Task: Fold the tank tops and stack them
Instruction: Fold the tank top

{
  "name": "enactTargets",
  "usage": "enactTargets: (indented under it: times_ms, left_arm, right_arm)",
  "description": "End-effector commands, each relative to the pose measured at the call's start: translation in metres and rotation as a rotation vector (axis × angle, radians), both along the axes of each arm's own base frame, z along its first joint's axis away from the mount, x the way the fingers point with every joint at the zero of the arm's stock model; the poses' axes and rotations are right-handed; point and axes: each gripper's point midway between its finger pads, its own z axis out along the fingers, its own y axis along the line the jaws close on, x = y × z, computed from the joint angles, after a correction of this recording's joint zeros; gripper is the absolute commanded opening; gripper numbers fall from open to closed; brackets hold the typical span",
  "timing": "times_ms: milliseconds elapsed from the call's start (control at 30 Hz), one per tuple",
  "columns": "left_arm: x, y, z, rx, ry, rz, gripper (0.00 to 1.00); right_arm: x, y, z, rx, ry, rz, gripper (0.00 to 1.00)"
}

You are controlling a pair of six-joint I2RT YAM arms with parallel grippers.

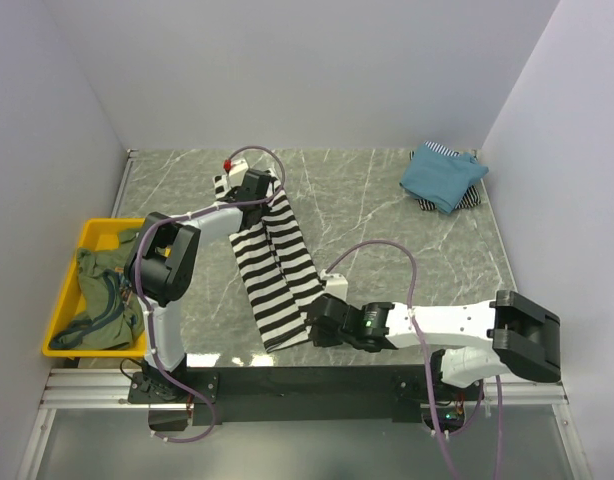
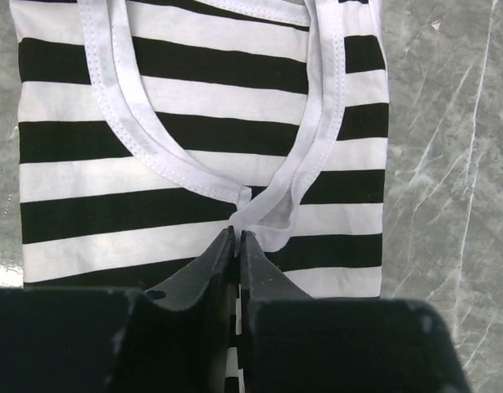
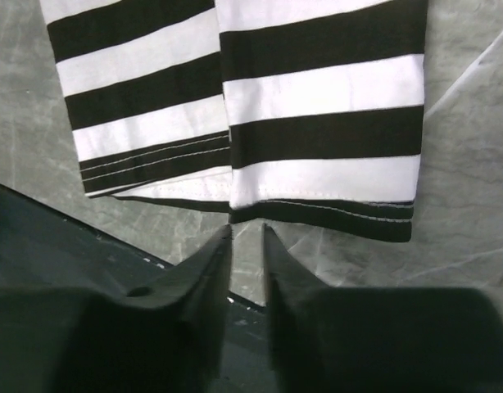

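Note:
The black-and-white striped tank top (image 1: 277, 265) lies on the marble table as a long strip folded lengthwise, straps at the far end and hem near the front edge. My left gripper (image 1: 255, 190) hovers over the strap end. In the left wrist view its tips (image 2: 237, 233) stand a narrow slit apart at the white strap binding (image 2: 272, 213), with nothing between them. My right gripper (image 1: 313, 318) sits at the hem. Its jaws (image 3: 246, 228) are open just short of the hem (image 3: 317, 205), with bare table between them. A folded teal-blue tank top (image 1: 442, 178) lies at the far right on a pinstriped one (image 1: 434, 151).
A yellow bin (image 1: 62, 300) at the table's left edge holds an olive-green tank top (image 1: 102, 265) and more crumpled cloth. A small red part sits on my left gripper's mount. The black base rail (image 1: 307, 380) runs along the front edge. White walls enclose the table.

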Motion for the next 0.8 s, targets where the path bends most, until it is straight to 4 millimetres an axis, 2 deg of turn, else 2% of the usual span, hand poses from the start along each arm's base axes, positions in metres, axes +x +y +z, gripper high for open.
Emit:
enactTargets:
  times_ms: [0, 33, 67, 167, 233, 300, 333, 367, 433, 467, 500, 533, 567, 600, 633, 700, 733, 767]
  left_arm:
    - [0.008, -0.003, 0.031, -0.04, -0.083, -0.016, 0.14]
    - [0.009, -0.004, 0.034, -0.046, -0.086, -0.024, 0.16]
    - [0.009, -0.004, 0.037, -0.049, -0.094, -0.026, 0.23]
    - [0.005, -0.006, 0.051, -0.07, -0.112, -0.046, 0.33]
    - [0.004, -0.01, 0.071, -0.107, -0.158, -0.059, 0.36]
    - [-0.001, -0.011, 0.092, -0.134, -0.197, -0.068, 0.45]
    - [-0.006, -0.01, 0.092, -0.138, -0.191, -0.069, 0.46]
    - [-0.009, -0.009, 0.105, -0.15, -0.21, -0.07, 0.46]
    - [-0.019, -0.009, 0.108, -0.185, -0.196, -0.066, 0.46]
    - [-0.031, -0.01, 0.111, -0.206, -0.168, -0.075, 0.42]
    - [-0.04, -0.01, 0.109, -0.244, -0.145, -0.055, 0.4]
    - [-0.054, -0.008, 0.095, -0.252, -0.101, -0.045, 0.38]
    - [-0.072, -0.011, 0.096, -0.263, -0.075, -0.05, 0.36]
    - [-0.084, -0.011, 0.089, -0.263, -0.051, -0.044, 0.36]
    - [-0.104, -0.008, 0.069, -0.262, 0.001, -0.016, 0.37]
    - [-0.136, -0.015, 0.067, -0.302, 0.018, -0.01, 0.4]
    - [-0.159, -0.011, 0.043, -0.295, 0.068, -0.009, 0.41]
    - [-0.176, -0.017, 0.051, -0.33, 0.052, -0.034, 0.42]
  right_arm:
    - [0.007, 0.022, 0.026, 0.082, -0.044, 0.009, 0.32]
    - [0.008, 0.024, 0.033, 0.097, -0.055, 0.014, 0.37]
    - [0.009, 0.026, 0.037, 0.102, -0.066, 0.023, 0.39]
    - [0.009, 0.034, 0.054, 0.145, -0.091, 0.061, 0.45]
    - [0.011, 0.036, 0.066, 0.173, -0.111, 0.07, 0.47]
    - [0.016, 0.031, 0.073, 0.178, -0.13, 0.052, 0.5]
    - [0.02, 0.027, 0.074, 0.172, -0.137, 0.039, 0.5]
    - [0.03, 0.017, 0.072, 0.154, -0.135, 0.008, 0.5]
    - [0.038, 0.004, 0.068, 0.145, -0.13, -0.02, 0.5]
    - [0.05, -0.007, 0.065, 0.146, -0.127, -0.063, 0.5]
    - [0.05, -0.016, 0.059, 0.153, -0.107, -0.07, 0.5]
    - [0.052, -0.022, 0.056, 0.153, -0.106, -0.076, 0.5]
    - [0.055, -0.027, 0.055, 0.161, -0.108, -0.086, 0.5]
    - [0.058, -0.038, 0.05, 0.159, -0.11, -0.111, 0.51]
    - [0.057, -0.042, 0.048, 0.164, -0.106, -0.107, 0.52]
    - [0.054, -0.051, 0.037, 0.161, -0.097, -0.109, 0.53]
    - [0.052, -0.053, 0.033, 0.167, -0.08, -0.106, 0.53]
    - [0.052, -0.053, 0.031, 0.181, -0.08, -0.101, 0.54]
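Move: The left fingers are shut at the folded-in edge below the tank top's neckline; the middle of the striped tank top lies about 13 cm back and 3 cm to their right, 1 cm lower, and its shoulder end some 14 cm ahead and 4 cm left. The yellow bin is roughly 23 cm back and 35 cm left. From the right hand, the hem's right corner lies some 4 cm ahead and 7 cm right, the tank top's middle 24 cm ahead and 8 cm left. The left fingers let go of the edge below the neckline, opening to not quite half as the hand lifts about 10 cm, then swings back some 12 cm over the tank top's middle, rolling left side down and starting to sink. The right hand, already off the hem, opens wider, rises 6 cm while reaching forward, then swings right and dips towards the hem's right corner. ##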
